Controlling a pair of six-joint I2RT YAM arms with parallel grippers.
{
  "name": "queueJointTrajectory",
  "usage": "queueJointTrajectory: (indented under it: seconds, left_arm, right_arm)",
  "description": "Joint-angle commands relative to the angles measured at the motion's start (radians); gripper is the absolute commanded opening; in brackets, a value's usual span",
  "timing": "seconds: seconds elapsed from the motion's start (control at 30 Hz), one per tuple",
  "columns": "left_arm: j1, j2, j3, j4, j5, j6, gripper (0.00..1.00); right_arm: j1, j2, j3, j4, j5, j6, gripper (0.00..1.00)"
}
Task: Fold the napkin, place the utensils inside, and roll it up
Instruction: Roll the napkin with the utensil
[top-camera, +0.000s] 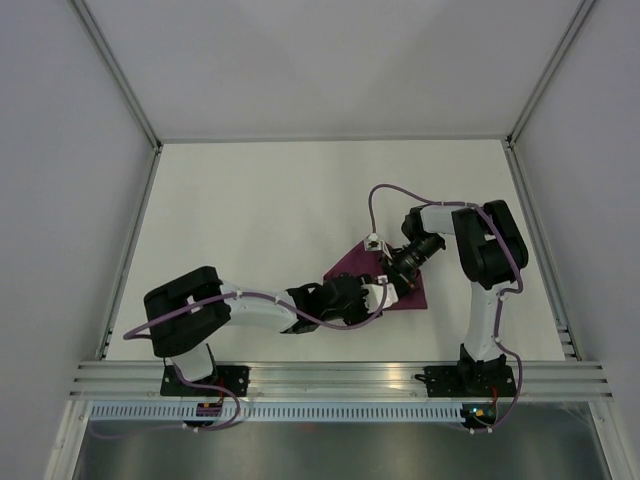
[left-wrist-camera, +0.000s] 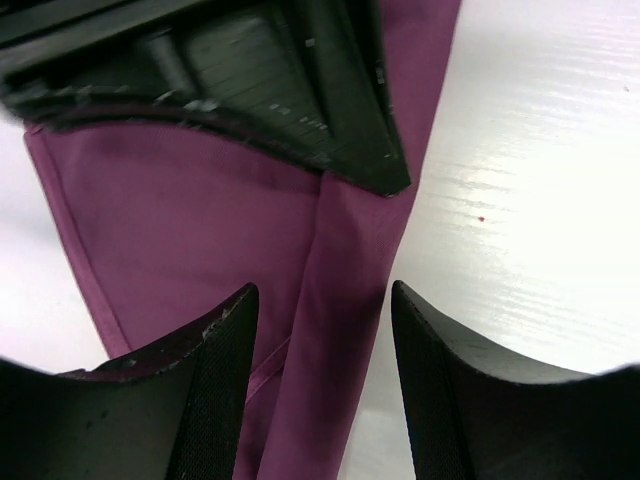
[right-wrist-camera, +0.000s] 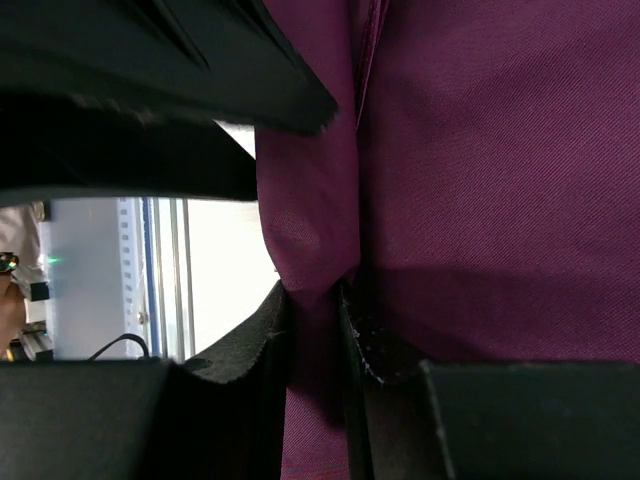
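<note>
The purple napkin (top-camera: 352, 263) lies folded on the white table right of centre, with both grippers meeting over its near edge. In the left wrist view the napkin (left-wrist-camera: 180, 220) has a rolled edge running between my left gripper's (left-wrist-camera: 320, 290) fingers, which stand open around it with a gap on the right. My left gripper (top-camera: 376, 295) reaches in from the left. My right gripper (right-wrist-camera: 315, 295) is shut on a raised fold of the napkin (right-wrist-camera: 500, 150), pinching it between its pads. From above, the right gripper (top-camera: 392, 282) comes down from the upper right. The utensils are hidden.
The right gripper's black finger (left-wrist-camera: 300, 90) fills the top of the left wrist view, close above the roll. Bare white table (left-wrist-camera: 540, 200) lies right of the napkin. The aluminium rail (top-camera: 340, 378) runs along the near edge, and white walls enclose the table.
</note>
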Motion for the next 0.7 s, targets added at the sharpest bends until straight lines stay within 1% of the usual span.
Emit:
queueJointTrajectory:
  seconds: [0.0,0.17,0.27,0.37,0.4,0.47,0.5,0.57,0.6,0.63,0.67]
  left_arm:
    - [-0.026,0.051,0.071,0.032,-0.012,0.154,0.61]
    - [-0.026,0.094,0.080,0.050,-0.005,0.194,0.61]
    - [-0.028,0.122,0.094,0.036,0.006,0.207,0.58]
    - [-0.028,0.144,0.100,0.016,0.025,0.207,0.42]
    - [-0.028,0.147,0.106,-0.002,0.029,0.196,0.32]
    - [-0.026,0.159,0.113,-0.017,0.041,0.185,0.23]
    - [-0.026,0.164,0.120,-0.025,0.045,0.176,0.17]
    - [-0.023,0.171,0.139,-0.056,0.073,0.152,0.10]
    - [-0.017,0.177,0.149,-0.074,0.086,0.141,0.07]
    - [-0.013,0.182,0.163,-0.126,0.092,0.129,0.05]
    - [-0.008,0.194,0.189,-0.148,0.136,0.103,0.02]
  right_arm:
    - [-0.005,0.054,0.007,0.083,0.124,-0.077,0.14]
    - [-0.006,0.061,0.016,0.079,0.124,-0.073,0.14]
    - [-0.008,0.068,0.024,0.076,0.124,-0.068,0.14]
    - [-0.008,0.073,0.030,0.074,0.124,-0.065,0.14]
    - [-0.008,0.074,0.030,0.073,0.124,-0.065,0.14]
    - [-0.009,0.077,0.031,0.073,0.123,-0.065,0.14]
    - [-0.008,0.076,0.033,0.073,0.123,-0.065,0.15]
    - [-0.009,0.070,0.033,0.077,0.123,-0.058,0.16]
    - [-0.011,0.067,0.031,0.077,0.123,-0.056,0.21]
    - [-0.011,0.062,0.033,0.079,0.121,-0.054,0.26]
    - [-0.011,0.045,0.031,0.082,0.120,-0.051,0.32]
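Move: The near-side roll of the napkin runs beneath the left gripper; the stretch to grip lies about 1 cm back, 2 cm right and 3 cm below it. The right gripper's pinched fingertips are some 6 cm to the left hand's right, 2 cm ahead and 3 cm lower, and the flat napkin's middle is roughly 5 cm ahead and 4 cm below. From the right hand, that stretch lies about 4 cm left and 3 cm back, level. Lower the open left gripper about 3 cm and bring it some 2.5 cm right, towards the right gripper, turning it about 10 degrees clockwise so its fingers straddle the napkin roll. Over the second half, shut the fingers and pinch the roll. Keep the right gripper in place, still closed on its own stretch. ##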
